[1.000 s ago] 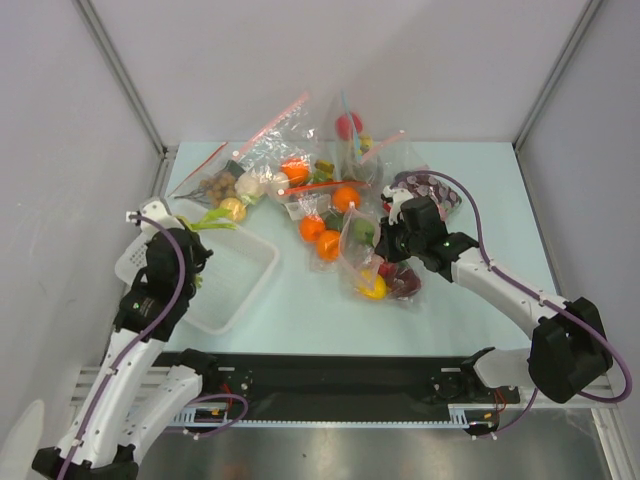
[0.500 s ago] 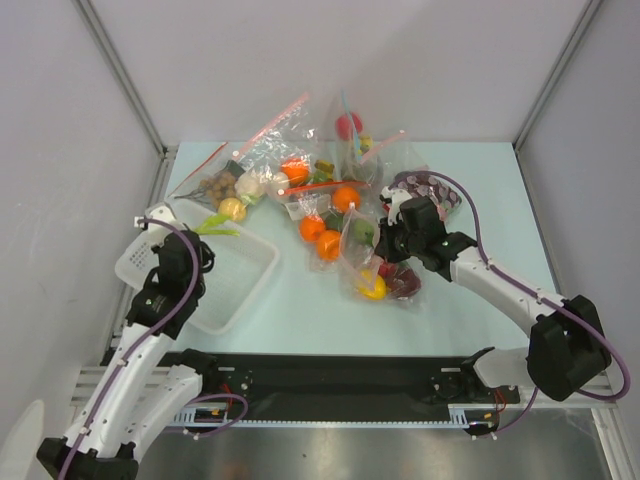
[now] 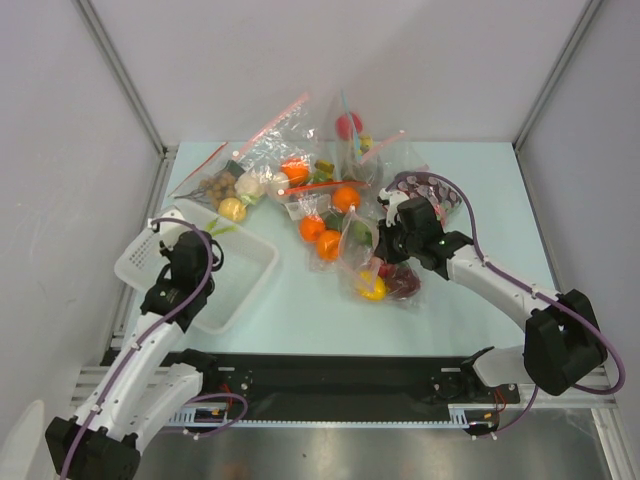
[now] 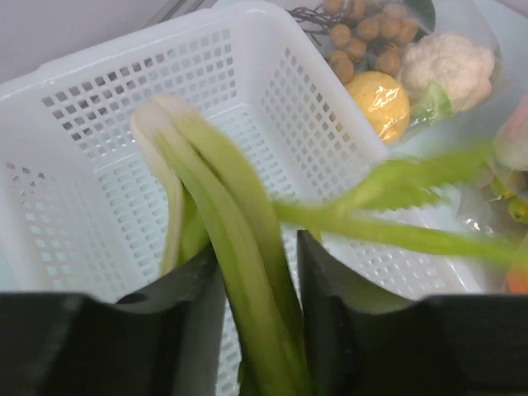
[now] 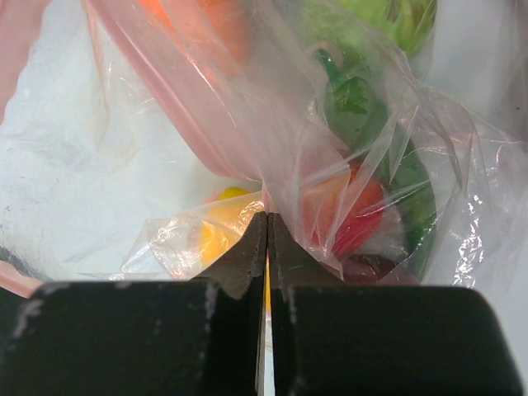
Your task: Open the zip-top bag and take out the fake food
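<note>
The zip-top bag (image 3: 362, 262) lies crumpled mid-table with a yellow lemon (image 3: 372, 288) and a dark red apple (image 3: 405, 283) inside. My right gripper (image 3: 386, 244) is shut on a fold of its clear plastic (image 5: 272, 107); the jaws (image 5: 267, 216) meet with film pinched between them, the lemon (image 5: 216, 231) behind. My left gripper (image 3: 180, 242) hangs over the white basket (image 3: 255, 265). The white-and-green leek (image 4: 223, 190) stands between its parted fingers (image 4: 258, 243), with a sliver of basket showing beside the stalk; the leaves (image 3: 222, 229) trail right.
Bagged oranges (image 3: 312, 228) lie left of the bag. Behind are smaller bags: brown balls and cauliflower (image 3: 232, 185), one with a red ball (image 3: 348, 125), purple grapes (image 3: 430, 188). The basket's perforated wall (image 4: 99, 107) rises around the leek. Grey walls close in on three sides.
My left arm has carried the leek lower over the basket, and its jaws have loosened around the stalk. The right gripper has stayed in place, still pinching the bag.
</note>
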`<state>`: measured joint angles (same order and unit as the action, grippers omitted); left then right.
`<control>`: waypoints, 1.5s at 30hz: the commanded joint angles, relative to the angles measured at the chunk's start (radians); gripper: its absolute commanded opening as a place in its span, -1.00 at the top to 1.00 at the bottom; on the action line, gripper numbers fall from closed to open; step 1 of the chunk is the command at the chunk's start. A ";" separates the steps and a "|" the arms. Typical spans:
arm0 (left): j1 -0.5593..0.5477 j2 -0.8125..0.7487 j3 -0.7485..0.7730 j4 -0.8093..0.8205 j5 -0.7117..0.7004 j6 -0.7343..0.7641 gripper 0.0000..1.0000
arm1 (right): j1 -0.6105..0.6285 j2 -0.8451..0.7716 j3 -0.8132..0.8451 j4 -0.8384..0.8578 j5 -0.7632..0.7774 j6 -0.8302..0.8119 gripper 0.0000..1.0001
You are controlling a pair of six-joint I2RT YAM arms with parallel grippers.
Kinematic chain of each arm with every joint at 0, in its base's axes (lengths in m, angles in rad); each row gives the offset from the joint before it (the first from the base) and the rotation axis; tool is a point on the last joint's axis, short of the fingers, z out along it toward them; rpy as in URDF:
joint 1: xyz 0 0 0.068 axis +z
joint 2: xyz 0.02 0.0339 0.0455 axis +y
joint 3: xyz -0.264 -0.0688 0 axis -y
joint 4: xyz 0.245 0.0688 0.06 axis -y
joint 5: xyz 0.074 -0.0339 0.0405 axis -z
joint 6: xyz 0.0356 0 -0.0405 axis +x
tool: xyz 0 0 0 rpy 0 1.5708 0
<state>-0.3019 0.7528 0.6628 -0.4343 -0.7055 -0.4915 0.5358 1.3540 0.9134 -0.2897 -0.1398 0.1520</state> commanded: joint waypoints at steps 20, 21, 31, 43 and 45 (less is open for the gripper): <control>0.023 0.071 0.099 0.161 0.325 0.160 -0.95 | -0.016 -0.041 0.071 -0.058 0.048 -0.032 1.00; 0.024 0.085 0.109 0.149 0.374 0.168 -0.99 | -0.016 -0.044 0.074 -0.060 0.049 -0.032 1.00; 0.011 0.128 0.152 0.207 0.639 0.220 -1.00 | -0.016 -0.082 0.085 -0.086 0.074 -0.034 1.00; -0.453 0.468 0.529 0.319 0.659 0.335 -0.97 | -0.005 -0.159 0.186 -0.213 0.060 -0.043 1.00; -0.502 0.540 0.576 0.335 0.690 0.327 -0.97 | 0.012 -0.187 0.194 -0.230 0.055 -0.032 1.00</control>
<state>-0.7544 1.2308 1.1515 -0.1654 -0.0772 -0.1917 0.5327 1.2209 1.0599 -0.4831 -0.0868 0.1211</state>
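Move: Just ahead of the left hand, about 4 cm forward and some 12 below, is the middle of the white basket, where the celery goes. From that hand, the yellow squash lies 19 cm ahead and 6 right, the near orange 9 ahead and 28 right, and the open bag 3 ahead and 39 right, all roughly 13 lower. The right hand has the bag directly beneath: lemon 4 cm back and 1 left, apple 1 ahead and 2 right, both about 8 below. Opening wide above the basket, the left fingers let go of the celery. That hand then swings some 30 cm right towards the open bag, slowly at first and then fast, rising about 11 cm and turning roughly 65 degrees clockwise. The shut right fingers keep their pinch on the bag's lip and, mostly late on, lift it about 7 cm, drifting slightly right. ##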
